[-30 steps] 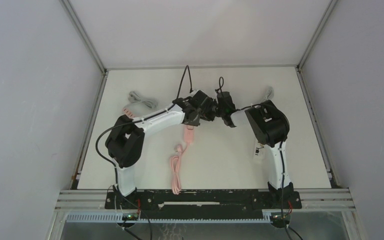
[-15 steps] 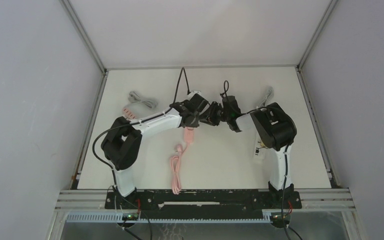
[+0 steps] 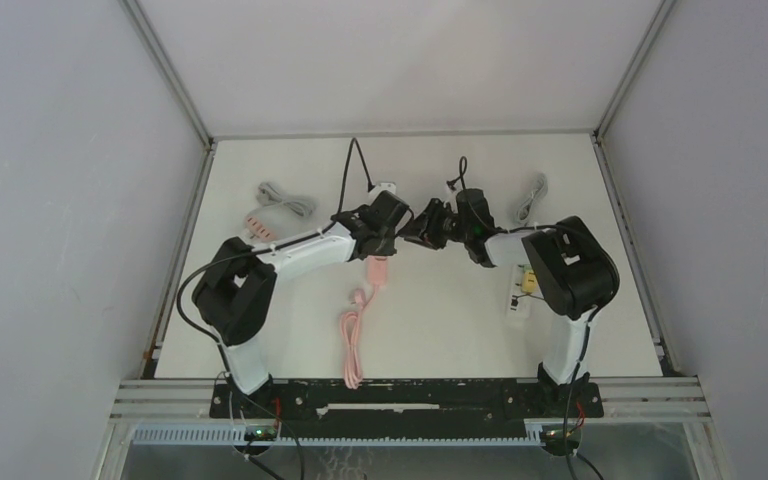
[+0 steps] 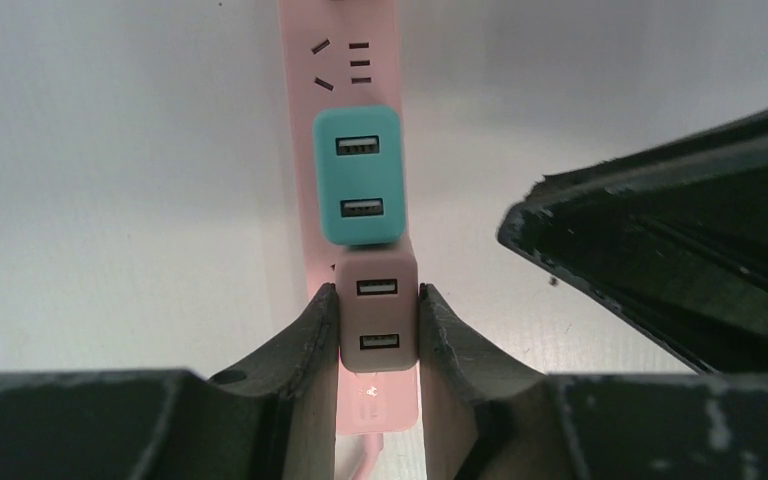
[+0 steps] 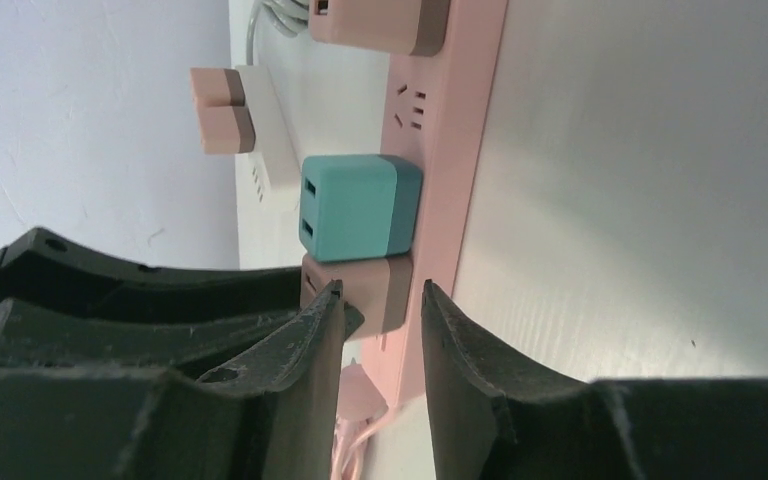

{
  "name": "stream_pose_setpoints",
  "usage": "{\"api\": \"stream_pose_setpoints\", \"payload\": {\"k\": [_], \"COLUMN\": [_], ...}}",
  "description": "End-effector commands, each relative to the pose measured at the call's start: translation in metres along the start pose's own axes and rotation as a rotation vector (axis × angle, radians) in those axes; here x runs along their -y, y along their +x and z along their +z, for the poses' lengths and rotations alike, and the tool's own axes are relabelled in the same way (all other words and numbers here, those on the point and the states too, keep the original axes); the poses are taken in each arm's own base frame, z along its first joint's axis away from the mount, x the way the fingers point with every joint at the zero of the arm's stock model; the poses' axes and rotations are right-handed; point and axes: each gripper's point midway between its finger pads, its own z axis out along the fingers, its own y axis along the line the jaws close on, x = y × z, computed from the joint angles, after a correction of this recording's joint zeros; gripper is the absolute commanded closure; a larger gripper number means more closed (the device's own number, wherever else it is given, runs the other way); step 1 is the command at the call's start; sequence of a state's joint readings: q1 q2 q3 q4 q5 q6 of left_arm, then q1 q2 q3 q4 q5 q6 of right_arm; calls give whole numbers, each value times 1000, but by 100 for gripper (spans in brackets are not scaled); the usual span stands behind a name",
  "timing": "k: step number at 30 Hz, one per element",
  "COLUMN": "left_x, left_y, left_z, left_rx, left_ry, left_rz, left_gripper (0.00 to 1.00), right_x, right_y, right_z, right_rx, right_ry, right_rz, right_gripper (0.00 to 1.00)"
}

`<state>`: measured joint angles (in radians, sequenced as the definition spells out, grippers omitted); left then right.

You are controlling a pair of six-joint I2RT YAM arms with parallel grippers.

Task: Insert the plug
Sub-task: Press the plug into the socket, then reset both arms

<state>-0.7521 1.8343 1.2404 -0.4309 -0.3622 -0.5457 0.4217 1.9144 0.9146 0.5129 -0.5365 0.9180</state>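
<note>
A pale pink plug (image 4: 379, 312) with two USB ports stands on the near end of the pink power strip (image 4: 385, 60), right below a teal charger (image 4: 358, 190). My left gripper (image 4: 377, 295) is shut on this plug, one finger against each side. In the top view the left gripper (image 3: 385, 236) sits over the strip's (image 3: 378, 270) near end. My right gripper (image 3: 424, 231) faces it from the right. In the right wrist view the right gripper (image 5: 382, 290) is open, its tips just short of the plug (image 5: 392, 292) and the strip's (image 5: 460, 150) edge, holding nothing.
Another pink plug (image 5: 380, 20) sits further along the strip. A white power strip (image 5: 260, 130) with pink plugs lies at the back left beside a grey cable (image 3: 285, 200). A second white strip (image 3: 520, 295) lies under the right arm. The pink cord (image 3: 352, 340) runs toward the near edge.
The right gripper has opened wider and drawn back to the right with its arm. The left gripper has stayed shut on the plug, shifting slightly left.
</note>
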Motion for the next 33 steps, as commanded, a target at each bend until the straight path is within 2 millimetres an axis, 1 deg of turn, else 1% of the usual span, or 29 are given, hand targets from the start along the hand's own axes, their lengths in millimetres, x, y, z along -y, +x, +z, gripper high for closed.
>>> {"api": "stream_pose_setpoints", "payload": {"k": [1,4,6,10,12,13,16,18,20,23,27,33], "left_x": [-48,-38,-31,-21,-18,-17,-15,-15,-19,-28,-47,-73], "left_y": [112,94,77,46,30,23,0,-15,-25,-35,-45,-53], "left_z": [25,16,8,-9,-19,-24,-43,-61,-75,-91,-109,-136], "left_rx": [-356,-310,-269,-198,-158,-140,-76,-21,22,74,138,199], "left_ry": [-118,-77,-49,-14,4,11,37,59,71,89,94,109], "left_rz": [72,40,18,-7,-27,-37,-65,-85,-101,-138,-189,-245], "left_gripper": [84,71,64,53,47,43,37,35,33,31,27,26], "right_x": [-30,-34,-35,-36,-38,-38,-38,-38,-36,-33,-32,-33], "right_y": [-15,-16,-16,-13,-11,-10,-10,-11,-11,-14,-19,-22], "right_z": [-21,-30,-35,-44,-48,-50,-57,-64,-71,-83,-99,-122], "right_rx": [54,68,74,76,73,75,81,93,106,129,164,202], "right_ry": [-55,-38,-26,-27,-34,-31,-16,0,22,45,91,137], "right_rz": [-110,-150,-168,-175,-177,-181,-200,-219,-234,-249,-281,-321], "right_gripper": [58,56,55,53,50,48,43,38,35,30,24,20]}}
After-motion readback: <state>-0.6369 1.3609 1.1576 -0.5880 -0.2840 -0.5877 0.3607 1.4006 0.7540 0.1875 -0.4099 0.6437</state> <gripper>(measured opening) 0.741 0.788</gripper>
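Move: The left hand still pinches the pink plug, already in the strip, its middle barely 1 cm below the hand point. The teal plug sits about 4 cm straight ahead of this hand and the far pink plug some 8 cm ahead; the pink cable plug lies about 10 cm back and 4 cm to its left. From the right hand, free beside the strip, the held plug is roughly 5 cm left, 3 cm back and 2 cm lower. Up and to the left, the left hand leaves the strip: it lifts about 1 cm, opens off the pink plug, dips back a few centimetres, then climbs fast to end some 13 cm higher, tilting roughly 15 degrees. The already free right hand rises and draws right and back, away from the plugs, its fingers opening wider and tipping up. ##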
